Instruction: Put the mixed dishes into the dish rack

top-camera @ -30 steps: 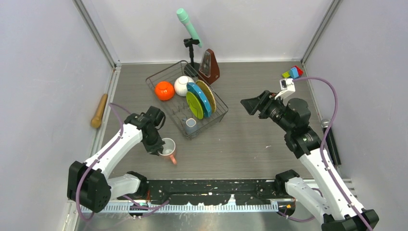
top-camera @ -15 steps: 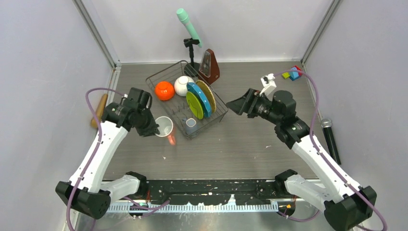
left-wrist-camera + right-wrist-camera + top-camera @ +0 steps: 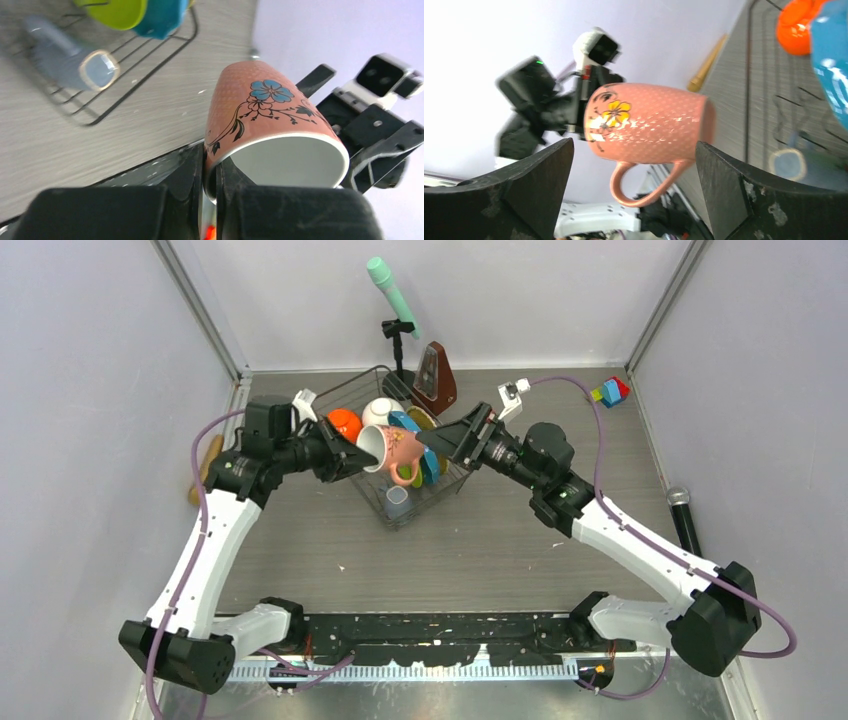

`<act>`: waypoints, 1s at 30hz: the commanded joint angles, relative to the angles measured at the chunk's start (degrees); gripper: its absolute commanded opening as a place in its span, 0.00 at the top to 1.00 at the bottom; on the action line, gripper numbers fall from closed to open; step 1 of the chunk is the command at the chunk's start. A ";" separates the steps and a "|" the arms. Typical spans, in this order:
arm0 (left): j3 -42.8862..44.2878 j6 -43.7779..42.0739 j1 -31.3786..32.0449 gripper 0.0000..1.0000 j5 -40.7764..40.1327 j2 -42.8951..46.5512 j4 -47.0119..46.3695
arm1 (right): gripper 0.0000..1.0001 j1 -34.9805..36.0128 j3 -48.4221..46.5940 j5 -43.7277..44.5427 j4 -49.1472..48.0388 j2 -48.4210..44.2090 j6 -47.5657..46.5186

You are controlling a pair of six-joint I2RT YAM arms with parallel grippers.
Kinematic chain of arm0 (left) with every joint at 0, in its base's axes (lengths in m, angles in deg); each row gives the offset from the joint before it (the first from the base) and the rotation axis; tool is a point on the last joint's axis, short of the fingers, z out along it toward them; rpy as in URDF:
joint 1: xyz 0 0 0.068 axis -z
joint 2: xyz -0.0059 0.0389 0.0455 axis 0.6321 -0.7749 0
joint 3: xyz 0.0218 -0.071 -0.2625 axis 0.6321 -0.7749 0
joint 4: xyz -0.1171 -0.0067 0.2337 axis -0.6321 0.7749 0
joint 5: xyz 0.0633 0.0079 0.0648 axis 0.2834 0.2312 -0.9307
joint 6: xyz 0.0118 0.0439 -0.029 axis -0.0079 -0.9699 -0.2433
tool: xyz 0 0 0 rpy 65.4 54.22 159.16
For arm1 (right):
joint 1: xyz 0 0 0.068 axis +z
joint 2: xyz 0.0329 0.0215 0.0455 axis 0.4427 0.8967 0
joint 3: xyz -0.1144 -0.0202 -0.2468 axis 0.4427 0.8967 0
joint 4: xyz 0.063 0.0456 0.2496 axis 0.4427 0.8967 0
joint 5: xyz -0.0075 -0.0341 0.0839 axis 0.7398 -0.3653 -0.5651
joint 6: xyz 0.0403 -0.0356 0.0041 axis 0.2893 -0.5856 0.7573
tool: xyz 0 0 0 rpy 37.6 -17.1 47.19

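My left gripper (image 3: 352,453) is shut on the rim of the pink mug (image 3: 395,448), pinching its wall (image 3: 215,175). The mug (image 3: 270,115) hangs on its side above the dish rack (image 3: 400,521), handle down. From the right, my right gripper (image 3: 445,440) faces the mug (image 3: 649,122) with its fingers spread wide on either side, not touching it. In the rack are the orange bowl (image 3: 343,421), the white bowl (image 3: 377,407), the blue plate (image 3: 162,17), the lime green plate (image 3: 117,10) and the small grey mug (image 3: 397,502).
A brown metronome (image 3: 435,380) and a teal microphone on a stand (image 3: 392,295) are behind the rack. A wooden rolling pin (image 3: 205,475) lies at the left wall. Coloured blocks (image 3: 610,391) and a black microphone (image 3: 683,518) sit at the right.
My left arm lifted the pink mug off the table and carried it up over the rack. My right arm swung left toward the mug and its fingers spread wider.
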 commanded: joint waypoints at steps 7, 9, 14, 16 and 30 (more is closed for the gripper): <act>-3.33 17.94 -0.42 1.00 15.08 -0.17 -35.00 | 0.00 -1.45 0.75 3.01 -13.91 0.39 21.13; -4.22 19.89 -0.45 1.00 16.04 -0.46 -38.42 | 0.00 -2.51 0.85 1.87 -14.64 0.49 22.56; -2.99 18.18 -0.50 1.00 14.54 -0.70 -35.74 | 0.00 -8.20 0.94 -1.01 -11.21 -1.57 23.73; -3.06 18.83 -0.50 1.00 15.84 -1.33 -37.01 | 0.00 -10.41 0.78 -3.11 -11.91 -1.32 24.79; 0.32 19.15 0.91 1.00 20.95 -5.18 -39.89 | 0.00 -8.66 -4.76 -12.35 -19.80 5.93 32.02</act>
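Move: The peach mug, rim still pinched by the left fingers, has its middle about 5 cm right and 1 cm ahead of the left hand, level with it. From the open right hand that mug lies some 7 cm left, 1 cm back and 3 cm lower. Down in the rack, the grey mug sits about 6 cm right of the left hand, neither ahead nor back, 26 cm below; the green plate is 7 cm ahead, 8 cm right, 20 cm below. Left hand lifts the pinched mug 7 cm, rolling it rightward towards the open right hand, rising about 5 cm. ##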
